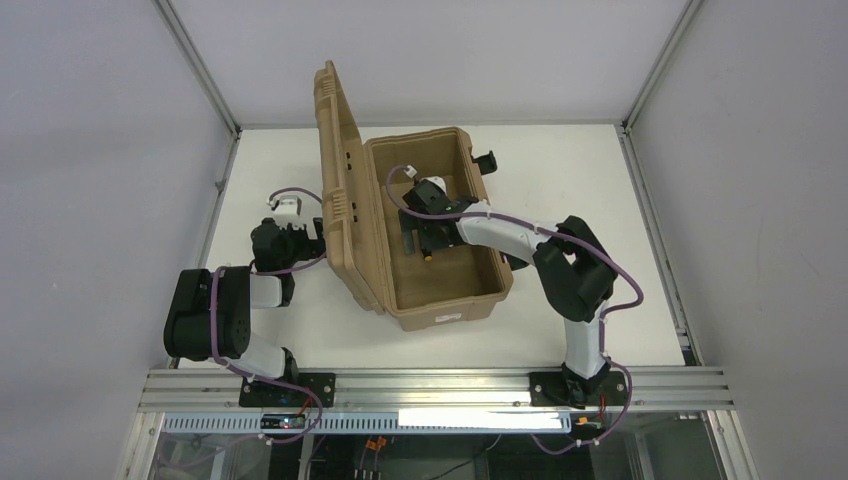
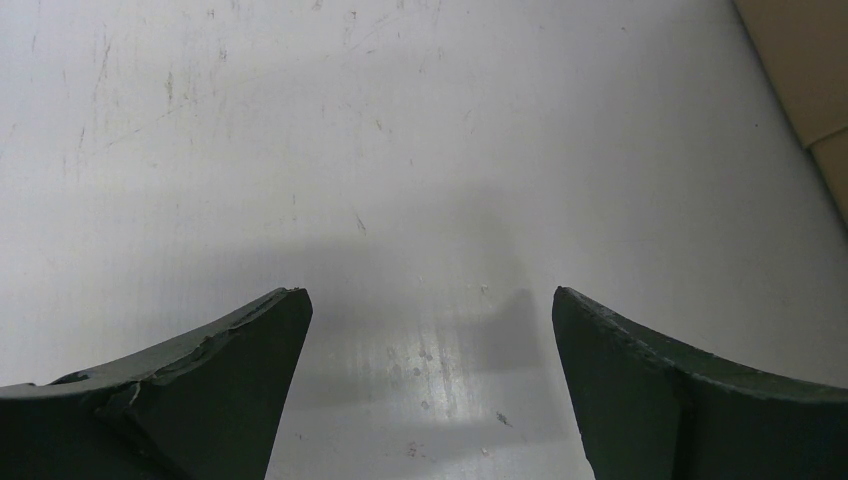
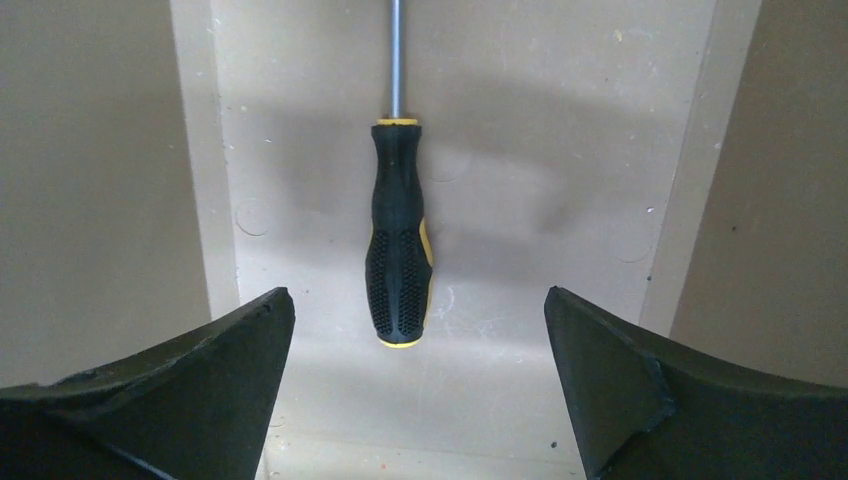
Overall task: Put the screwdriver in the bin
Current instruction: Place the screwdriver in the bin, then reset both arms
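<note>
The screwdriver (image 3: 398, 240), black handle with yellow trim and a thin metal shaft, lies flat on the floor of the bin (image 3: 560, 150). In the top view the tan bin (image 1: 450, 312) stands mid-table with its ribbed lid (image 1: 345, 200) swung up to the left. My right gripper (image 3: 418, 292) hangs inside the bin just above the screwdriver's handle end, jaws wide open and holding nothing. In the top view the right gripper (image 1: 418, 232) sits over the bin's middle, with the screwdriver's yellow handle end (image 1: 428, 254) showing beneath it. My left gripper (image 2: 430, 295) is open over bare white table, left of the lid.
The raised lid stands between the two arms. A black latch (image 1: 487, 160) sticks out at the bin's far right corner. The bin's inner walls (image 3: 100, 180) close in on both sides of the right gripper. A tan corner of the bin (image 2: 810, 80) shows at the right of the left wrist view.
</note>
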Controlling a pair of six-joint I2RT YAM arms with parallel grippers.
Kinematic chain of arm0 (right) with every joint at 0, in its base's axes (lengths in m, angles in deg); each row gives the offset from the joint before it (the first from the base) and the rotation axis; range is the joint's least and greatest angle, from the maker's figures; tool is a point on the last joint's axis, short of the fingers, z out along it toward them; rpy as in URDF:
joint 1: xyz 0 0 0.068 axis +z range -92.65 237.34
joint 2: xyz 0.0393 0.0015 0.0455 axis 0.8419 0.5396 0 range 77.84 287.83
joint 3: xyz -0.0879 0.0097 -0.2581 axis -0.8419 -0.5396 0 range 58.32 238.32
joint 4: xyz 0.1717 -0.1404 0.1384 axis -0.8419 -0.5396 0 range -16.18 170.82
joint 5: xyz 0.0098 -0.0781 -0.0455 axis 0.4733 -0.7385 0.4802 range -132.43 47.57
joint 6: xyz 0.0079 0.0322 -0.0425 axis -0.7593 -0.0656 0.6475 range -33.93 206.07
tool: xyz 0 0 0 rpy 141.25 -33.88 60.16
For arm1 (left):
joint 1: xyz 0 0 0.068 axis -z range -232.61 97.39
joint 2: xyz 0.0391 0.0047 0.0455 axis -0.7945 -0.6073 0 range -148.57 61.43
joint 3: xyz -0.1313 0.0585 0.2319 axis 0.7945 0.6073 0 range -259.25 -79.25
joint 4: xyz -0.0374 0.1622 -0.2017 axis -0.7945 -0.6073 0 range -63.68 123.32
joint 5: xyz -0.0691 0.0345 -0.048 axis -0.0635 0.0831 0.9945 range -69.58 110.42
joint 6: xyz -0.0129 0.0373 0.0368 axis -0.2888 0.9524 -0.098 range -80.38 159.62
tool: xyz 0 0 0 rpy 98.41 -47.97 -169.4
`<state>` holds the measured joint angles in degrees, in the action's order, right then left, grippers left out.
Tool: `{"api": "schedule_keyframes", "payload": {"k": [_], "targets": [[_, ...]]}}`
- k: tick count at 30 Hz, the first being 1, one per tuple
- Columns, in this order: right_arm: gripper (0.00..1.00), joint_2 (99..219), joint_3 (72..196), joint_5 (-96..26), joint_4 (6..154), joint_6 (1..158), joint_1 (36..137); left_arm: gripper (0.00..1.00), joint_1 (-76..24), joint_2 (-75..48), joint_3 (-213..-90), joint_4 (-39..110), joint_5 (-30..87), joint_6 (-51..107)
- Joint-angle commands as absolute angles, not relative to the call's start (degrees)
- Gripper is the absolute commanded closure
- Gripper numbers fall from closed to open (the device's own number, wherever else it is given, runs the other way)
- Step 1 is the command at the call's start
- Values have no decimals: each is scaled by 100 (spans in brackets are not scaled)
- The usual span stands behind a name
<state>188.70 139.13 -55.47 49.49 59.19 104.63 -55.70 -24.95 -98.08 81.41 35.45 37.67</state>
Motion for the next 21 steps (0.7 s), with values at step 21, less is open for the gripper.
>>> {"api": "schedule_keyframes", "payload": {"k": [21], "targets": [[1,18005,16365,-6353,3003,6764,10560,1,-5616,-2503,-9867,8473,3580,3795]]}}
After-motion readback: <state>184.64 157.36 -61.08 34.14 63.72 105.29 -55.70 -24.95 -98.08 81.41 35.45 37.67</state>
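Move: The screwdriver lies already released on the bin floor under the right hand, tip pointing outward. Its middle is about 4 cm ahead, level sideways and some 3 cm below. The bin's open lid stands roughly 12 cm to this hand's left and 5 cm farther out. The near latch is about 17 cm right and 5 cm back, the far latch 12 cm right and 15 cm ahead. From the idle left hand, the screwdriver lies some 22 cm right, 2 cm back and 3 cm lower. Touching nothing, the right hand climbs away from the screwdriver it has already let go, rising about 12 cm from the bin floor, slowly at first and then faster, with only a slight drift forward. The fingers stay wide open while the wrist tips them some 10 degrees up towards forward. ##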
